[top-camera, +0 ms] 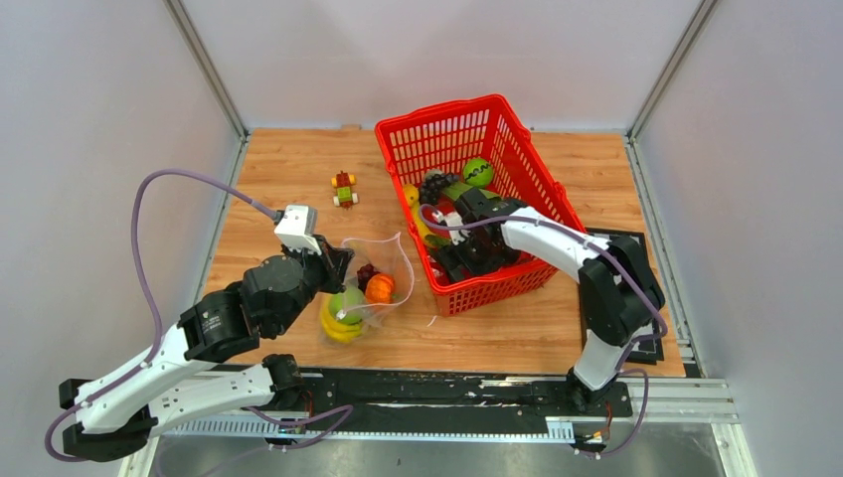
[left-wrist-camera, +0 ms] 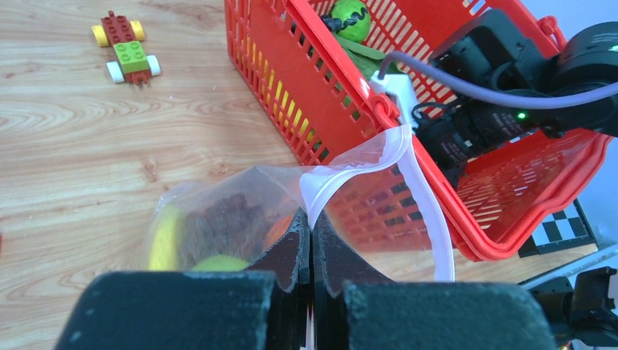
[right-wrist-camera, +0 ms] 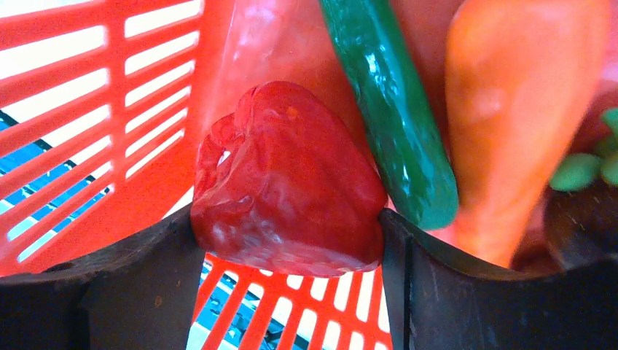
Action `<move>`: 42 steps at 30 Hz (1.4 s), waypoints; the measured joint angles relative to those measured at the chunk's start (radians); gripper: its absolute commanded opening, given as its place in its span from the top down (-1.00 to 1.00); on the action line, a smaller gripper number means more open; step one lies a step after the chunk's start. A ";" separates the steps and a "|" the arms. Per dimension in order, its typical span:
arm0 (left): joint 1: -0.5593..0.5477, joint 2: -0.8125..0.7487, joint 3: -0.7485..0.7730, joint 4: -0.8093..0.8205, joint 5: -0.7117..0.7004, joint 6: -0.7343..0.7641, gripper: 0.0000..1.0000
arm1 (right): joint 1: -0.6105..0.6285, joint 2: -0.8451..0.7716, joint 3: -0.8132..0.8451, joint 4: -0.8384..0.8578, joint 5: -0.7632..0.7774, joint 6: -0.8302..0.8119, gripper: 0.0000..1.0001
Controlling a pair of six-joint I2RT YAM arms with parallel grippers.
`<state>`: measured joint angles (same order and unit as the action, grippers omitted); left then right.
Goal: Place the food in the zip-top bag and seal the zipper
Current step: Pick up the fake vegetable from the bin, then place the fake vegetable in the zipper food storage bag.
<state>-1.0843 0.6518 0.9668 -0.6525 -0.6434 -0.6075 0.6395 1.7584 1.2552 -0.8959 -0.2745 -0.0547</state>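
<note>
My left gripper [left-wrist-camera: 312, 240] is shut on the mouth edge of the clear zip-top bag [left-wrist-camera: 364, 211], holding it up and open. The zipper [left-wrist-camera: 426, 211] curves along the bag's rim. Inside the bag lie an orange piece [top-camera: 379, 288], a green lime [top-camera: 347, 303] and yellow bananas [top-camera: 340, 330]. My right gripper [right-wrist-camera: 286, 217] is down in the red basket [top-camera: 437, 109], with both fingers pressed against the sides of a red pepper [right-wrist-camera: 288, 182]. A green cucumber [right-wrist-camera: 390, 109] and an orange carrot [right-wrist-camera: 510, 109] lie just beyond the pepper.
A small red-yellow-green block figure [top-camera: 344, 188] sits on the wooden table left of the basket. More toy food, including a green round fruit [top-camera: 478, 171] and dark grapes [top-camera: 434, 183], lies at the basket's far end. The basket wall [left-wrist-camera: 291, 95] stands close to the bag's right.
</note>
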 measured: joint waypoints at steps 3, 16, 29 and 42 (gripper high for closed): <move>0.000 0.000 0.000 0.000 0.000 0.000 1.00 | -0.008 -0.061 0.000 0.006 0.033 0.010 0.46; 0.000 0.015 0.000 0.014 0.017 0.002 1.00 | -0.040 -0.457 -0.022 0.124 0.103 0.127 0.62; 0.000 0.038 -0.005 0.041 0.035 0.003 1.00 | 0.035 -0.724 -0.117 0.462 -0.172 0.277 0.57; 0.000 0.043 -0.005 0.044 0.067 0.003 1.00 | 0.335 -0.487 -0.011 0.500 -0.126 0.230 0.53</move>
<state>-1.0843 0.6952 0.9619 -0.6086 -0.5762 -0.6041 0.9749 1.2716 1.2442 -0.3954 -0.4000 0.1757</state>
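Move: The right hand already has the red pepper between its fingers, low in the basket's near-left corner. The open mouth of the zip-top bag is about 15 cm to its left, 6 cm back and 19 cm higher. The basket's left rim stands some 5 cm to the left and 12 cm above; the cucumber lies roughly 4 cm to the right and 3 cm ahead, close below. From the left hand, which still pinches the bag's edge, the mouth is about 6 cm right and 4 cm below, level fore-and-aft. Keeping its grip on the red pepper, the right hand lifts it about 25 cm straight out of the basket, first easing slightly forward, then swings left over the left rim and back, some 14 cm left overall, dipping 3 cm at the end towards the bag's mouth. The wrist turns some 50 degrees, from fingers down to slanting left. The left hand keeps pinching the bag and drifts 2 cm right to meet it. ##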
